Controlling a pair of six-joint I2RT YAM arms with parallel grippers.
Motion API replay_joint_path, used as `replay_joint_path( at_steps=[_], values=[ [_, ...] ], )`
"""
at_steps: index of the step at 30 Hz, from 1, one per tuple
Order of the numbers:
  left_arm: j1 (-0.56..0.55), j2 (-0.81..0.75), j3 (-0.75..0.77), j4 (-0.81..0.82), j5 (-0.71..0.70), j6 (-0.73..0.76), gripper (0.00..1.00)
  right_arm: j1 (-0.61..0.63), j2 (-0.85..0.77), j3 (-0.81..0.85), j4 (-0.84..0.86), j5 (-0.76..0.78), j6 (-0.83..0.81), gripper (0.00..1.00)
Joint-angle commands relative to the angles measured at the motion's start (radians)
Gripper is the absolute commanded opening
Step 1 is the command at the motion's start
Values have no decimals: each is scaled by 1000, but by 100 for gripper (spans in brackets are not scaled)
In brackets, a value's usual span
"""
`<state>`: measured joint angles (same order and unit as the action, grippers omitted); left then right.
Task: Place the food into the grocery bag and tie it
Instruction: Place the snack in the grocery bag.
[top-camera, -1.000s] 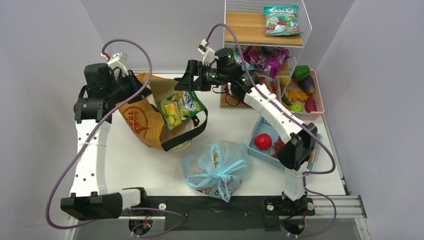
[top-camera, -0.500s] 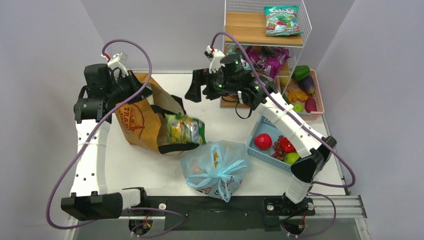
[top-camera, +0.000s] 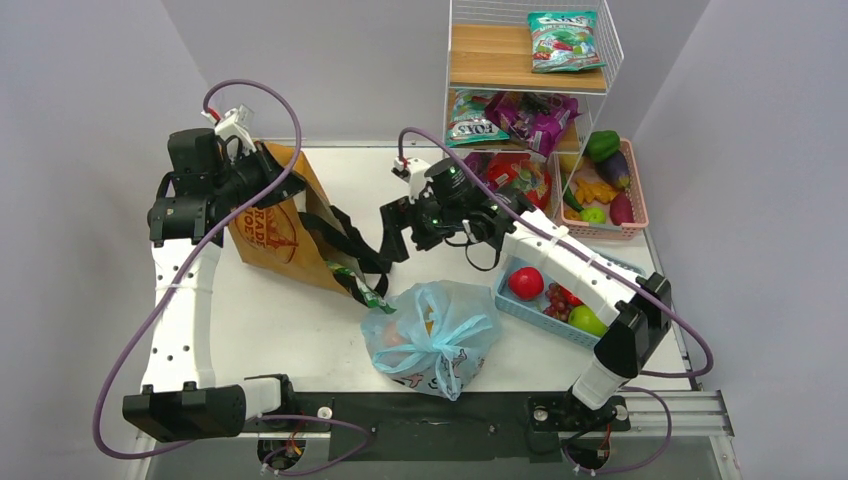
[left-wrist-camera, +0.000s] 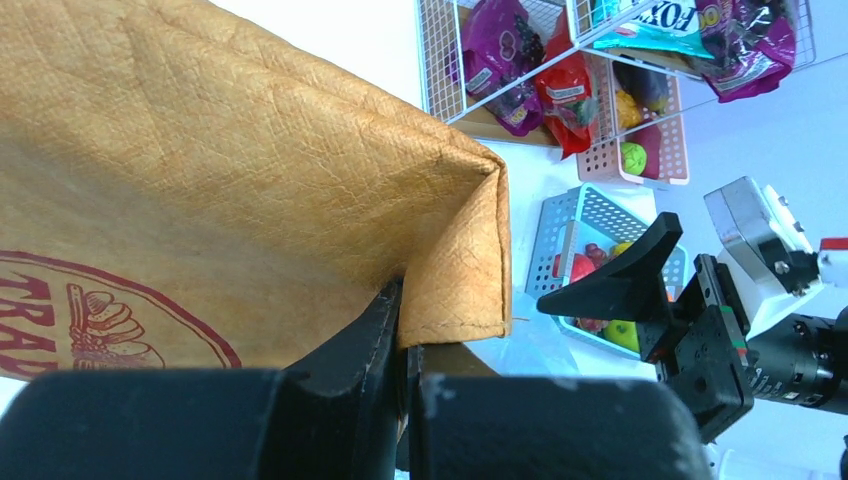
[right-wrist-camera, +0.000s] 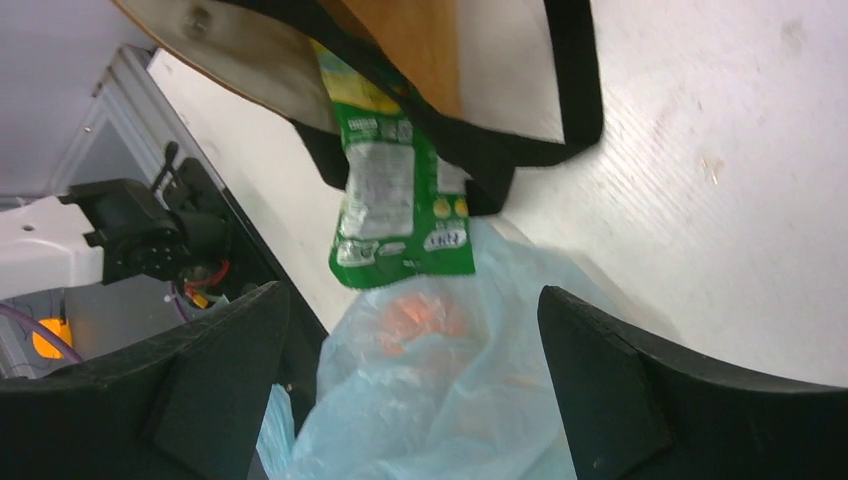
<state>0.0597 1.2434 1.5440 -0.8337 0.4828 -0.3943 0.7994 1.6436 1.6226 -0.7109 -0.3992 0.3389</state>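
The light blue grocery bag (top-camera: 432, 340) sits near the table's front edge with its handles knotted. Food shows through the plastic as orange shapes (right-wrist-camera: 430, 315). My right gripper (top-camera: 392, 232) hangs open just beyond the grocery bag (right-wrist-camera: 480, 410), nothing between its fingers (right-wrist-camera: 215, 380). My left gripper (top-camera: 265, 160) is shut on the top corner of a tan tote (top-camera: 275, 235) and holds it up. In the left wrist view the gripper (left-wrist-camera: 408, 340) pinches the tote's folded edge (left-wrist-camera: 455, 290).
A green snack packet (right-wrist-camera: 400, 200) hangs out of the tote's mouth, over the grocery bag. A blue basket (top-camera: 520, 305) with a red fruit and grapes lies to the right. Behind it stand a pink basket (top-camera: 637, 195) of vegetables and a wire shelf (top-camera: 530, 70) with snack packets.
My right gripper has come from the back toward the front, over the grocery bag. The snack packet now hangs down out of the tote, which is tilted. The left gripper stays shut.
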Motion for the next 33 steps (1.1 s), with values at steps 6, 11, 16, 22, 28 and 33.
replay_joint_path(
  at_steps=[6,11,16,22,28,33],
  values=[
    [2,-69,-17,122,101,-35,0,34,84,62,346,-31,60,91],
    [2,-96,-67,175,152,-49,0,50,132,116,434,-26,117,91],
    [2,-123,-109,230,185,-75,0,79,200,200,457,6,143,89],
    [2,-135,-120,246,208,-84,0,117,257,285,446,34,137,85],
    [2,-152,-104,253,238,-85,0,123,259,261,438,143,96,42],
    [2,-178,-72,233,208,-63,0,124,231,297,342,188,48,0]
  ],
)
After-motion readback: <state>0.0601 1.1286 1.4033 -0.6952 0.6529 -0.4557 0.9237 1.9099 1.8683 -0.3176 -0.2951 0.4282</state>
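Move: The stretch of the tan tote's open rim that the right gripper will shut on lies some 13 cm to its left, 6 cm ahead and 4 cm higher. The black handle hangs about 9 cm left, 3 cm ahead and 10 cm below the right hand; the green snack is roughly 6 cm left, 4 cm back and 16 cm below. From the left hand, that rim stretch is about 4 cm right, 3 cm back and 4 cm lower. Leftward about 12 cm, rising and edging forward some 4 cm each, the right hand goes open to the tan tote's mouth, fingers tipping up roughly 15 degrees, then shuts nearly fully at the end and pinches the rim. The left hand keeps its pinch on the rim and draws it right and back towards the right gripper, about 3 cm each way, turning slightly clockwise. ##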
